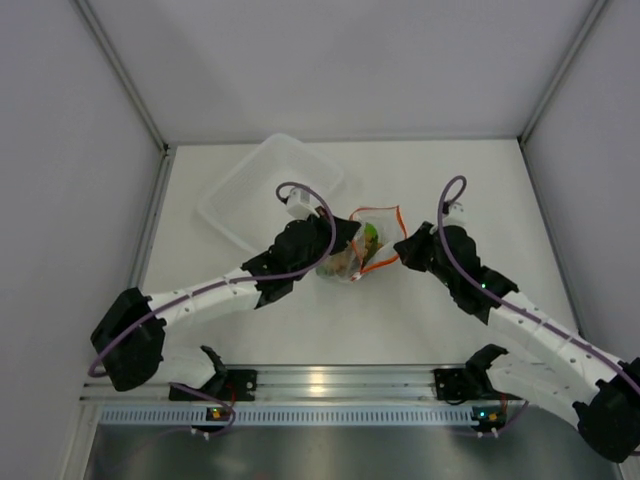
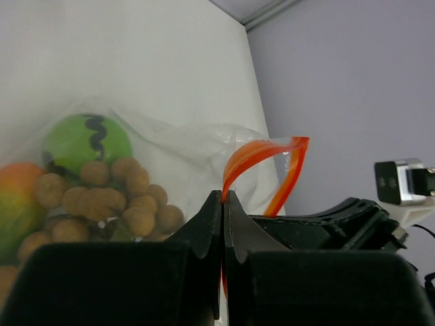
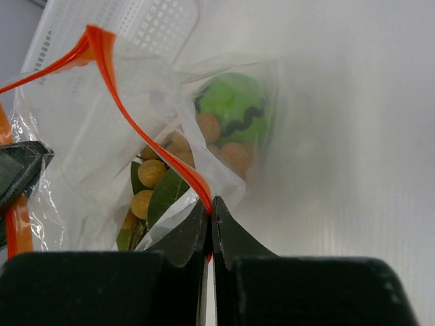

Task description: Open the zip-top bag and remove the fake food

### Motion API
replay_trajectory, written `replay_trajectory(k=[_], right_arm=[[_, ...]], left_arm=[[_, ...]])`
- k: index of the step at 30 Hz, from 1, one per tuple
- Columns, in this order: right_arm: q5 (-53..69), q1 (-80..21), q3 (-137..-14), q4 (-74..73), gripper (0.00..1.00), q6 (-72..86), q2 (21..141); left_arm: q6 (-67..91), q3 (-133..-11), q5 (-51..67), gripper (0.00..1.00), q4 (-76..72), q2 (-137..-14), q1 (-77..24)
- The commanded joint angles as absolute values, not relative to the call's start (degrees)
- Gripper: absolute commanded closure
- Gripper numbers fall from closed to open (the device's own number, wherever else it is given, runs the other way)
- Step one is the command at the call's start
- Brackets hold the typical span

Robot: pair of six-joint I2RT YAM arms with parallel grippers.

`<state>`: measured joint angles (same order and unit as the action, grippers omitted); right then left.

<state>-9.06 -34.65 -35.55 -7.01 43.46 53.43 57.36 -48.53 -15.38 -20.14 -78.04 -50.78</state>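
Note:
The clear zip-top bag (image 1: 362, 247) lies mid-table between both arms, its red-orange zip strip (image 1: 383, 240) spread apart into a loop. Inside the bag sits the fake food: a green ball with dark marks (image 2: 87, 140) (image 3: 234, 102), a cluster of tan-brown balls with green leaves (image 2: 109, 197) (image 3: 160, 183) and an orange-and-green mango shape (image 2: 17, 200). My left gripper (image 2: 224, 193) (image 1: 335, 235) is shut on one side of the zip strip (image 2: 255, 153). On the opposite side of the strip (image 3: 146, 132), my right gripper (image 3: 211, 202) (image 1: 405, 250) is shut too.
A rigid white rectangular tray (image 1: 268, 188) (image 3: 112, 34) stands at the back left, just behind the left wrist. White walls and metal frame posts enclose the table. The mounting rail (image 1: 320, 385) runs along the near edge.

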Motion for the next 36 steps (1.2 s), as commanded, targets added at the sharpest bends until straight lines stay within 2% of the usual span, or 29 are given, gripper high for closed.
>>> replay_trajectory(k=[1, 8, 15, 18, 21, 28, 36], right_arm=[[-17.21, -34.72, -36.04, -12.55, 1.0, 36.84, 48.79], [-20.56, -28.5, -38.31, -23.98, 1.0, 23.59, 47.46], [-30.21, -24.61, -53.5, -38.04, 1.0, 14.77, 50.97], [-31.91, -24.7, -60.61, -42.09, 1.0, 13.36, 52.91], [-36.28, -27.41, -66.6, -44.98, 1.0, 12.66, 54.84], [-45.35, -43.3, -76.9, -56.06, 1.0, 8.96, 69.93], [-49.74, -54.66, -82.08, -58.26, 1.0, 12.22, 82.52]], left_arm=[[57.66, -45.1, -22.75, 1.0, -23.47, -73.57, -50.98], [55.73, -41.23, -29.0, 1.0, -23.38, -68.12, -51.06], [51.95, -42.45, -35.59, 1.0, -14.78, -65.3, -50.89], [50.55, -42.71, -33.15, 1.0, -13.27, -64.69, -50.1], [49.66, -43.15, -29.63, 1.0, -13.36, -65.73, -49.83], [51.76, -41.93, -20.84, 1.0, -13.18, -69.78, -49.83], [52.3, -35.68, -20.74, 1.0, -9.24, -63.29, -49.83]])
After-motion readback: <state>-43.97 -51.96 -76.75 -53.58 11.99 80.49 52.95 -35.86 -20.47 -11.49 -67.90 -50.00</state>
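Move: The fake food sits low in the open bag, about 13 cm below the left hand, 2 cm to its left and level with it fore and aft. From the right hand it is roughly 10 cm left, 3 cm ahead and 7 cm below. The right hand's pinch on the opposite rim is about 8 cm right of the left hand, 3 cm nearer the base and 7 cm lower. The white basket lies 20 cm left of the left hand, 11 cm farther out, 16 cm below. The bag's mouth is pulled wider between two shut grippers that keep pinching its orange rims. The right hand draws about 8 cm right, climbs some 10 cm, then comes partly back left and down, rolling about 65 degrees so its left side drops. The left hand first pulls 4 cm left, largely holds, then sinks about 8 cm while easing farther left and slightly back. ##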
